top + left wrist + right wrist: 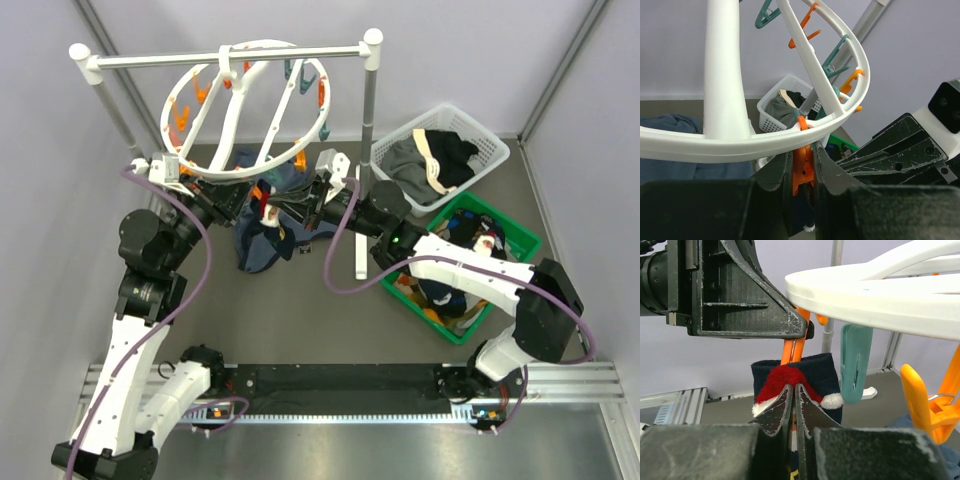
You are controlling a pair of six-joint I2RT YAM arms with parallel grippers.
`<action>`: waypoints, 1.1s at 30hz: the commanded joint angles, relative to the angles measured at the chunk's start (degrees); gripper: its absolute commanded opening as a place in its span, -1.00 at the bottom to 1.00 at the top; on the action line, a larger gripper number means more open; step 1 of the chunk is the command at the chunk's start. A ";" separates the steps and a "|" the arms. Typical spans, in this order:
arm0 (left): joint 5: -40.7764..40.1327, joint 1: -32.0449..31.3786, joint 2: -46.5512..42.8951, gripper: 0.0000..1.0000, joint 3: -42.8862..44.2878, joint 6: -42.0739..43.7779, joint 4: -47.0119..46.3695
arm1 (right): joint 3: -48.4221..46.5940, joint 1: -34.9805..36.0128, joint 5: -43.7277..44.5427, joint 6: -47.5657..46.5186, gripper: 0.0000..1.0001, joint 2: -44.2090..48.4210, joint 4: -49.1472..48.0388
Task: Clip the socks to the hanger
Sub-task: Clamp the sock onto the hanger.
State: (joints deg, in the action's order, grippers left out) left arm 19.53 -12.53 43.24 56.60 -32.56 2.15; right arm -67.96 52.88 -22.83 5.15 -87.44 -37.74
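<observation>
The hanger (232, 120), a round white ring with orange and teal clips, hangs tilted from the rack bar. My left gripper (802, 160) is shut on an orange clip (802, 170) just under the ring's rim (740, 145). My right gripper (793, 390) is shut on a dark navy sock (822, 372) with a red and white hat mark, and holds it upright. The sock's top edge meets the tips of that orange clip (792, 347); whether the clip bites the fabric I cannot tell. In the top view both grippers meet below the ring near the sock (268, 215). More socks lie in the green bin (520, 240).
A teal clip (855, 360) and another orange clip (920, 395) hang right of the sock. The white rack bar (150, 59) and its post (367, 150) stand behind. A white basket (490, 145) of clothes sits at the back right. A blue-grey garment (262, 250) lies on the table below the grippers.
</observation>
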 commanded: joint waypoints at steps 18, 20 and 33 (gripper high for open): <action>-3.45 -0.30 -1.67 0.58 4.13 2.06 1.98 | -2.97 0.82 1.38 -2.77 -0.07 0.34 -1.81; -3.27 -0.30 -1.41 0.60 4.13 2.32 2.07 | -2.44 0.73 2.17 -4.43 -0.03 1.04 -1.38; -4.15 -0.30 0.00 0.61 4.84 3.55 2.42 | 3.62 -4.80 2.61 -2.95 0.16 4.03 -2.60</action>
State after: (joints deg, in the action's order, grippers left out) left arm 15.40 -12.53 42.87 58.46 -29.93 5.26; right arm -64.82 49.32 -20.40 1.72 -87.22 -37.67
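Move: The left hand already squeezes an orange clip open; the sock's cuff, in the clip's jaws, is some 2 cm to its right and 4 cm below. From the right hand, pinching the cuff, that orange clip is about 2 cm left, 1 cm ahead and 3 cm up. From this hand too, a teal clip hangs about 5 cm ahead, 1 cm left and 3 cm higher, and a second orange clip 8 cm ahead, 4 cm right and 2 cm up. The left fingers let go of the orange clip's handles, spreading wide so its jaws shut on the cuff, the hand drifting only a centimetre or so left. The right hand keeps its pinch while lifting about 2 cm, then opens to roughly half, frees the sock and moves away forward and down, slightly right, ending below the teal clip. ##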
